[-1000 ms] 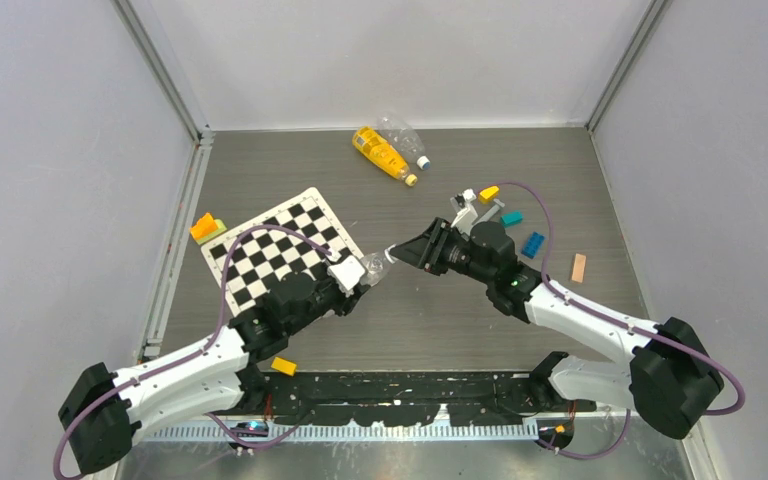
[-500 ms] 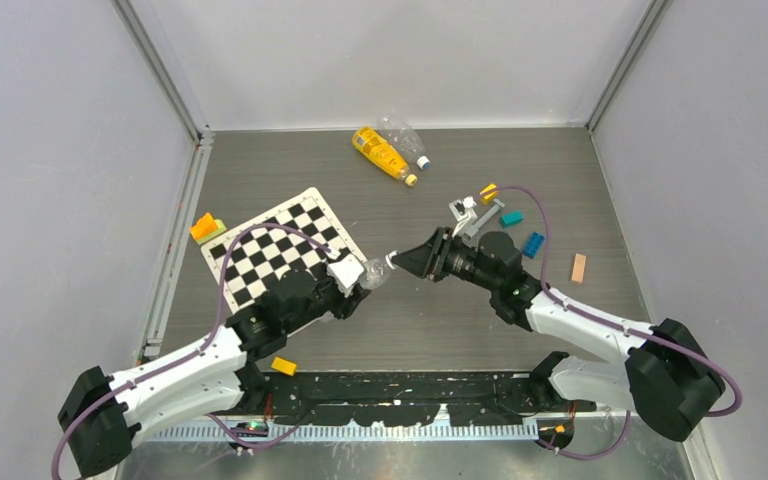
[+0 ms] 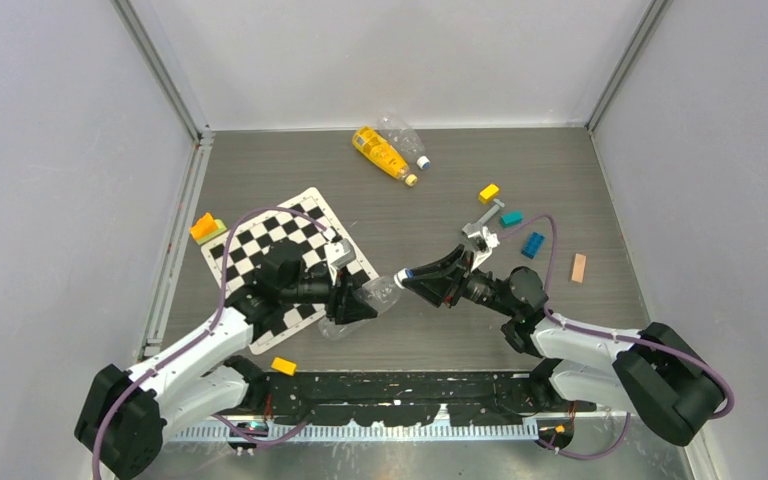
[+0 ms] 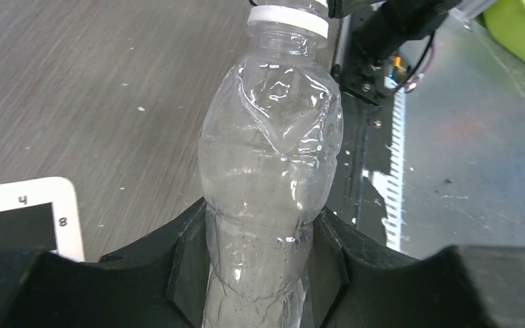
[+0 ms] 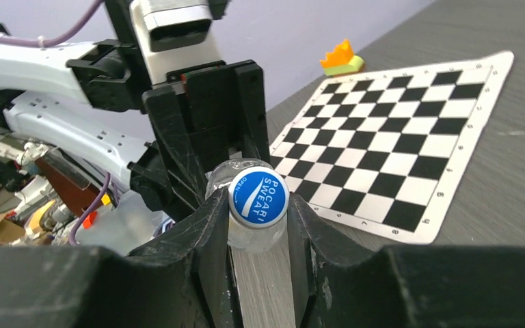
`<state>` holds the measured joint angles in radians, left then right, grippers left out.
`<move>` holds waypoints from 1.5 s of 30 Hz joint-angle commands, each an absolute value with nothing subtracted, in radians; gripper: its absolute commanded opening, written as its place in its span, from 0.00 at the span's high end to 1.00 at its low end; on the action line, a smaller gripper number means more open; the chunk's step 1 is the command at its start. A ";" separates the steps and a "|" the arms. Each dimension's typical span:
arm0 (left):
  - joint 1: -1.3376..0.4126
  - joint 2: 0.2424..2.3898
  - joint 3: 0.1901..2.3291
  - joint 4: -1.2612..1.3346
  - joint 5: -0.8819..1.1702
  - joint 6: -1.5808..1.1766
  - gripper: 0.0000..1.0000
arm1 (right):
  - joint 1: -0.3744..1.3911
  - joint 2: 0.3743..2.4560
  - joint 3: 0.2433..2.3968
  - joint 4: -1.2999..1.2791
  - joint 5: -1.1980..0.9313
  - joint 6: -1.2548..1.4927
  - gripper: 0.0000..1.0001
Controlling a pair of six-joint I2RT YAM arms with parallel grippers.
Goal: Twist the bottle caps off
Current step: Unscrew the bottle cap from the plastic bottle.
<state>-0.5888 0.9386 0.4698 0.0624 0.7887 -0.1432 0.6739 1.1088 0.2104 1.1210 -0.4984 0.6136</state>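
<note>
My left gripper (image 3: 352, 302) is shut on a clear crinkled bottle (image 3: 378, 293), held above the table; in the left wrist view the bottle (image 4: 270, 171) runs up between the jaws to its white neck ring. My right gripper (image 3: 412, 279) is shut on that bottle's cap; the right wrist view shows the cap's blue-printed top (image 5: 258, 197) clamped between the jaws, midway between the fingertips (image 5: 258, 205). A yellow-orange bottle (image 3: 379, 152) with a yellow cap (image 3: 411, 181) and a second clear bottle (image 3: 402, 135) with a pale cap (image 3: 424, 162) lie at the back.
A checkerboard mat (image 3: 285, 262) lies left of centre under the left arm. Toy blocks are scattered: orange on green (image 3: 205, 227) at the left, yellow (image 3: 489, 193), teal (image 3: 511, 218) and blue (image 3: 533, 245) at the right, a tan piece (image 3: 578, 267), a yellow one (image 3: 283, 366) near the front rail.
Both grippers have moved nearer and to the right with the bottle between them. The right wrist has rolled; the left arm has swung over the mat.
</note>
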 commanded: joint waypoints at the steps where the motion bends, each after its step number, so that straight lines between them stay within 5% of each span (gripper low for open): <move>1: -0.601 0.924 0.539 0.229 1.022 -0.194 1.00 | 0.684 1.142 0.159 1.268 -0.564 0.542 1.00; 26: -0.602 0.993 0.578 0.222 1.132 -0.229 0.98 | 0.685 0.953 0.118 1.367 -0.530 0.623 0.99; 33: -0.603 1.031 0.594 0.204 1.130 -0.226 0.98 | 0.684 0.932 0.120 1.369 -0.367 0.655 1.00; 39: -0.604 0.990 0.556 0.239 0.988 -0.193 1.00 | 0.684 0.960 0.179 1.252 -0.404 0.661 0.99; 45: -0.604 0.909 0.524 0.212 0.921 -0.129 1.00 | 0.684 0.976 0.178 1.257 -0.195 0.704 0.99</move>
<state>-0.5953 0.9745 0.5308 0.1745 0.9424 -0.2054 0.6884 0.9688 0.1570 1.2503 -0.4061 0.6670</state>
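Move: The bottle's cap is already between my right fingers, right at the hand point; from my left hand, which holds the bottle lower on its body, it is about 5 cm ahead, 9 cm right and 5 cm higher. The chessboard's middle lies some 17 cm left of my left hand, 5 cm ahead and 15 cm down. A grey bar rests about 12 cm ahead of my right hand, 20 cm to its right and 20 cm below. I keep pinching the cap with my right hand and the bottle with my left, lifting both together by 4 to 5 cm, up off the chessboard's level. On the way they draw back 3 to 4 cm and slightly right, then ease forward again by 2 to 3 cm. My right hand rolls a little and tips its fingertips up by roughly 10 degrees; my left swings clockwise, then partly back. ##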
